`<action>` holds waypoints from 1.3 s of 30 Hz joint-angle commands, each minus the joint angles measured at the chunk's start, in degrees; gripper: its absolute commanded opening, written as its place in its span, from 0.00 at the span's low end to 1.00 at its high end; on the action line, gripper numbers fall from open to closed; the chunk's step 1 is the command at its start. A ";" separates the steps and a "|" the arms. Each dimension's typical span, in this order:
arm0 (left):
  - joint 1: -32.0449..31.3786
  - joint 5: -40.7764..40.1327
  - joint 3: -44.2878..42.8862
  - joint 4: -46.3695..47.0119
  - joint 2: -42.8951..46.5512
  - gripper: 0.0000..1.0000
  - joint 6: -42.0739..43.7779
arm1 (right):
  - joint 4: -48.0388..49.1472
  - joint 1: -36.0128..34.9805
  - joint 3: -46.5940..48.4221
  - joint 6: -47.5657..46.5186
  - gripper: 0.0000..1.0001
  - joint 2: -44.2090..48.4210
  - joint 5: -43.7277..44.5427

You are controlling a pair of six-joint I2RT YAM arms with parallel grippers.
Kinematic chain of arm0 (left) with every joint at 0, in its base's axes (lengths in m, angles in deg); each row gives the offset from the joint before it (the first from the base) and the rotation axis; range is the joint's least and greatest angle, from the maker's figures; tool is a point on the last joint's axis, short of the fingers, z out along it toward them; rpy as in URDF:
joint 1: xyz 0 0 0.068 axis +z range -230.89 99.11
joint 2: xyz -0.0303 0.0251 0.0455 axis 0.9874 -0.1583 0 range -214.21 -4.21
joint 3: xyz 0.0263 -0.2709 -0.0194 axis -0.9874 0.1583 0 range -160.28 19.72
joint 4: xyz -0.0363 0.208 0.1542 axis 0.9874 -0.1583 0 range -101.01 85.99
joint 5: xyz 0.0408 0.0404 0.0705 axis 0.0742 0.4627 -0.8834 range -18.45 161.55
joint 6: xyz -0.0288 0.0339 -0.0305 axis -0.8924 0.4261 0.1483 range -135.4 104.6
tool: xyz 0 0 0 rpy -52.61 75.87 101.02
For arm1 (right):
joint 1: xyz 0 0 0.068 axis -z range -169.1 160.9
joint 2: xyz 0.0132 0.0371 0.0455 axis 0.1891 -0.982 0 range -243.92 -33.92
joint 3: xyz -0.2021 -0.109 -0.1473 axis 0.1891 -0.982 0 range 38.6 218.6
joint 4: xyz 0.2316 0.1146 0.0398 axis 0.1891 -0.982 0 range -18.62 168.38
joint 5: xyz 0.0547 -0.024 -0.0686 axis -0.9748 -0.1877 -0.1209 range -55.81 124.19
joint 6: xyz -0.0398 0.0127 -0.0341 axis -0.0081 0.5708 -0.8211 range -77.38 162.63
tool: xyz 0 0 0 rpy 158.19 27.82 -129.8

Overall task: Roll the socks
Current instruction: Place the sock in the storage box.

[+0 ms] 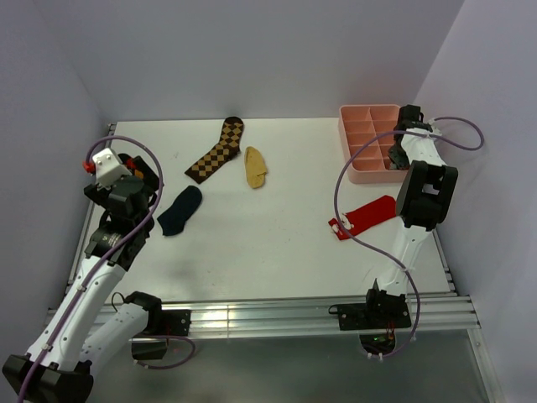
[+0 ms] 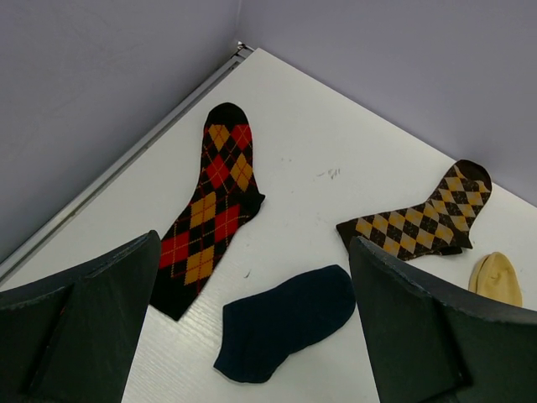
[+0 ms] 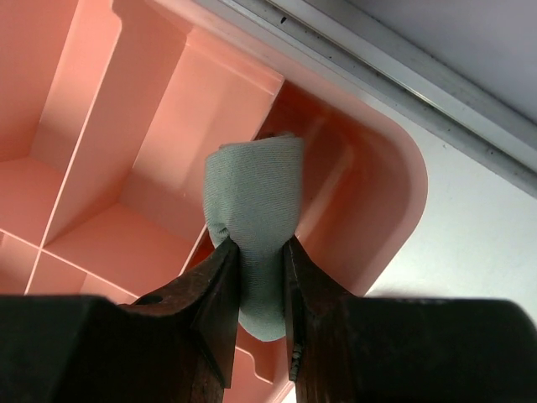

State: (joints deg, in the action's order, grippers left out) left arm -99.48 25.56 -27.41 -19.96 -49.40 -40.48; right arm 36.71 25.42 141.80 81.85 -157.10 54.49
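A dark navy ankle sock [image 1: 179,210] lies flat on the white table at the left; in the left wrist view it [image 2: 285,323] lies below and between my open fingers. My left gripper [image 1: 144,186] [image 2: 253,248] is open and empty, held above it. A mustard yellow ankle sock [image 1: 255,166] [image 2: 497,277] lies flat further back. My right gripper [image 1: 406,126] [image 3: 258,252] is shut on a rolled grey sock [image 3: 252,201] and holds it over the near right corner compartment of the pink tray [image 3: 394,185].
The pink divided tray [image 1: 346,143] stands at the back right. A brown and yellow checkered long sock [image 1: 216,151] [image 2: 419,220] lies at the back. A red and yellow argyle sock [image 2: 210,210] lies by the left wall. A red sock with white trim [image 1: 366,215] lies at the right.
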 commanded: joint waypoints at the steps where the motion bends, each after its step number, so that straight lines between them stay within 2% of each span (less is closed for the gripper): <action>1: -0.22 -0.93 0.29 1.97 -0.07 0.99 1.00 | 0.71 0.59 2.01 4.01 0.00 -1.36 -0.34; 5: -0.22 -0.76 0.29 2.06 -0.16 0.99 1.00 | 0.54 1.21 2.18 4.72 0.06 -3.12 -2.10; 6: -0.22 -0.76 0.20 1.97 -0.25 0.99 1.00 | 0.62 1.21 1.92 4.81 0.15 -3.30 -2.36; 9: -0.22 -0.67 0.29 2.06 -0.16 0.99 1.00 | 1.24 1.38 0.78 5.34 0.28 -3.65 -3.24; 11: -0.22 -0.58 0.29 1.97 -0.16 0.99 1.00 | 1.50 1.73 0.34 5.51 0.32 -3.74 -3.86; 12: -0.22 -0.67 0.29 1.97 -0.08 1.00 1.00 | 1.59 1.74 0.25 5.43 0.39 -3.57 -3.86; 17: -0.22 -0.41 0.29 1.97 -0.16 0.99 1.00 | 3.52 1.82 -1.68 5.34 0.59 0.12 -3.77; 28: -0.22 -0.14 0.38 2.06 0.01 0.99 1.00 | 1.68 1.74 1.92 5.43 0.61 1.18 -4.65; 34: -0.22 0.12 0.29 2.06 0.10 1.00 1.00 | 3.00 1.21 -0.36 4.20 0.61 5.04 -3.07; 39: -0.22 0.82 0.29 1.97 -0.07 1.00 0.82 | 5.72 -1.86 -3.17 0.52 0.61 10.22 -1.93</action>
State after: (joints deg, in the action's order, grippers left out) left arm -99.48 25.67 -27.37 -19.72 -49.79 -40.09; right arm 40.03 25.77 139.74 84.86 -154.28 49.83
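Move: The right hand, with the rolled grey sock pinched and already inside the storage box, has the near right compartment around it; that compartment's middle is about 2 cm to the right, level fore and aft, and some 3 cm below. The empty near left compartment lies roughly 11 cm to the left, level fore and aft; the red sock about 20 cm back and 16 cm left. From the left hand the compartment is about 19 cm ahead, 87 cm right and 22 cm below. The right hand's fingers let go of the grey sock in the near right compartment: still pinching it, they sink barely 1 cm, then spread to about double their gap. With a slight forward tilt of the fingers, the hand lifts about 2 cm off its lowest point, ending roughly 1 cm farther forward. ##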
